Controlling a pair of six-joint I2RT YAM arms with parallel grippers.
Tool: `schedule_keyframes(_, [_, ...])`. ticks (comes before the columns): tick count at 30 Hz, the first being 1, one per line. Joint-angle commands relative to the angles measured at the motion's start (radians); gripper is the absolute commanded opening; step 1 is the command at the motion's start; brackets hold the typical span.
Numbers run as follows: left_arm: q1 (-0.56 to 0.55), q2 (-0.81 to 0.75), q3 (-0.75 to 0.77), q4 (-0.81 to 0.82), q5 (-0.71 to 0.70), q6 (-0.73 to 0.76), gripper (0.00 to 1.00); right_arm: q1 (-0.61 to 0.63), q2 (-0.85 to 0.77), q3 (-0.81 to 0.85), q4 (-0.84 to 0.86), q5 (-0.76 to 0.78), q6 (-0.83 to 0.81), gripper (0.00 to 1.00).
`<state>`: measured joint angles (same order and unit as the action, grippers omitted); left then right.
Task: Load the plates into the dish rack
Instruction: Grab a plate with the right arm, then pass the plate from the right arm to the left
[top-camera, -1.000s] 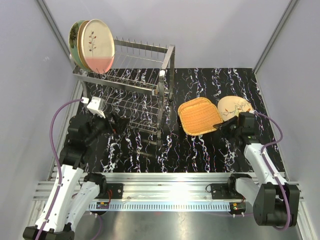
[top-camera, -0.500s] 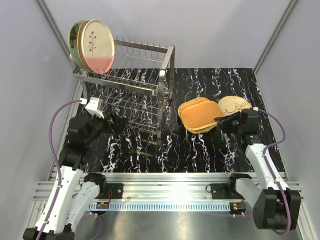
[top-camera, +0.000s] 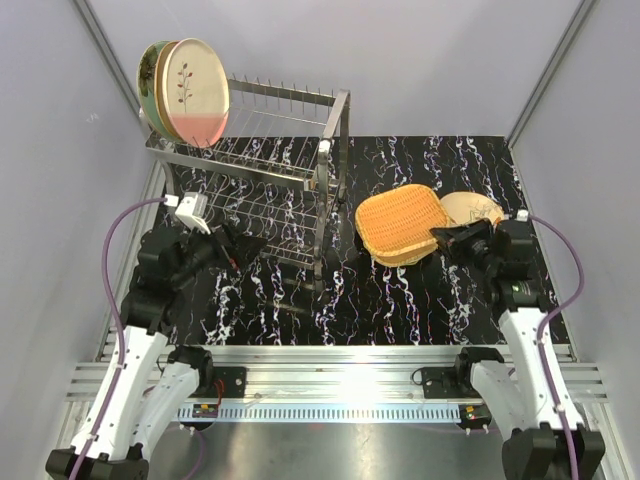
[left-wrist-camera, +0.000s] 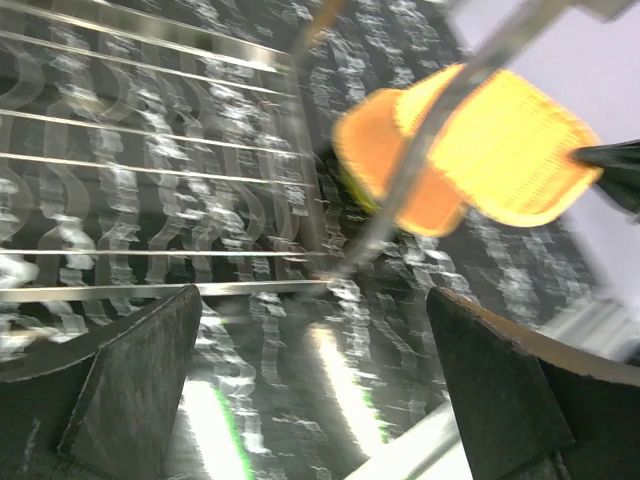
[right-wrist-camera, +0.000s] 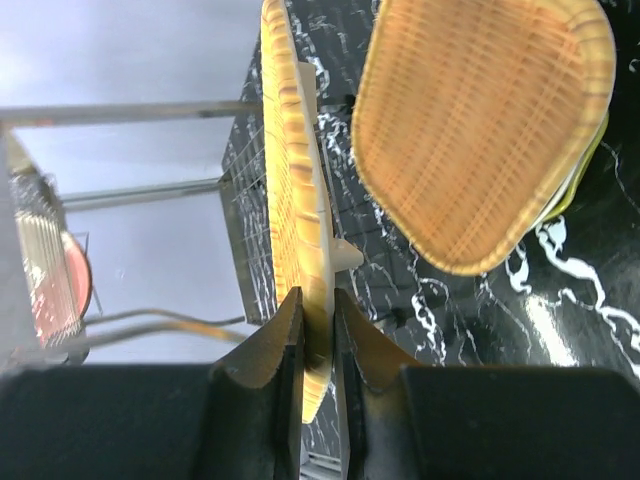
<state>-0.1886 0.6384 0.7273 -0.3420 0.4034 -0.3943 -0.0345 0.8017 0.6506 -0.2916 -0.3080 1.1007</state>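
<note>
My right gripper (top-camera: 452, 238) (right-wrist-camera: 318, 335) is shut on the rim of an orange wicker plate (top-camera: 400, 218) (right-wrist-camera: 292, 180), which is tilted up off the pile and shows edge-on in the right wrist view. A second wicker plate (right-wrist-camera: 480, 130) (top-camera: 392, 258) lies flat under it on a lime-rimmed plate (right-wrist-camera: 583, 165). A beige plate (top-camera: 474, 206) sits beside them. The dish rack (top-camera: 262, 165) (left-wrist-camera: 150, 180) holds a cream-and-pink plate (top-camera: 195, 92) and a green one (top-camera: 148, 80) at its top left. My left gripper (top-camera: 240, 246) (left-wrist-camera: 315, 390) is open and empty beside the rack's lower tier.
The black marbled mat (top-camera: 400, 300) covers the table. A metal rail (top-camera: 340, 365) runs along the near edge. White walls close in both sides, and the rack's tall end post (top-camera: 332, 150) stands between my two arms.
The right gripper has raised the top wicker plate by its right rim, tilting it up off the one below, while moving nearly straight up. The left arm barely moved.
</note>
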Motion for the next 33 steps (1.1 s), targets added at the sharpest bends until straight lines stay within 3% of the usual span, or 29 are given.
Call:
schedule_keyframes(1, [-0.003, 0.020, 0.001, 0.109, 0.182, -0.194, 0.99, 0.002, -0.119, 0.101, -0.059, -0.060, -0.033, 0.00])
schedule_keyframes(4, [-0.005, 0.037, -0.060, 0.284, 0.338, -0.351, 0.99, 0.002, -0.212, 0.110, -0.164, -0.065, -0.088, 0.00])
schedule_keyframes(8, [-0.029, 0.033, -0.091, 0.307, 0.351, -0.434, 0.99, 0.002, -0.341, 0.067, -0.234, -0.105, -0.061, 0.00])
schedule_keyframes(15, [-0.172, 0.027, -0.115, 0.262, 0.236, -0.463, 0.99, 0.002, -0.524, 0.083, -0.421, -0.198, -0.052, 0.00])
schedule_keyframes(25, [-0.480, 0.159, -0.174, 0.442, 0.016, -0.575, 0.99, 0.002, -0.611, 0.075, -0.412, -0.378, -0.058, 0.00])
schedule_keyframes(33, [-0.586, 0.317, -0.170, 0.623, -0.072, -0.653, 0.97, 0.002, -0.687, 0.006, -0.356, -0.477, -0.035, 0.00])
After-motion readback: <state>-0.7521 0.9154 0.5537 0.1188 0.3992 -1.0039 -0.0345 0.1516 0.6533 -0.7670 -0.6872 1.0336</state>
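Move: The woven plate already pinched in the right fingers has its middle about 6 cm ahead and 8 cm left of them, nearly level. The left gripper, to which it is carried, is some 45 cm left and 5 cm back. Under the held plate a second woven one lies about 13 cm below the hand, 6 ahead and 8 left; the floral plate is 8 ahead, 12 right. From the left hand the held plate is roughly 36 cm right, 10 ahead and 5 lower; the rack's near right leg is 16 right, 2 ahead. Still pinching the woven plate's near right edge, the right hand draws it back about 17 cm, some 5 cm left and a little up, away from the stack, turning counter-clockwise about 20 degrees. The wide-open left hand swings some 16 cm right towards the plate, also back and lower, past the near side of the rack's leg, rolling its left side down and tipping downward; its jaws reach the plate's left edge without closing. ##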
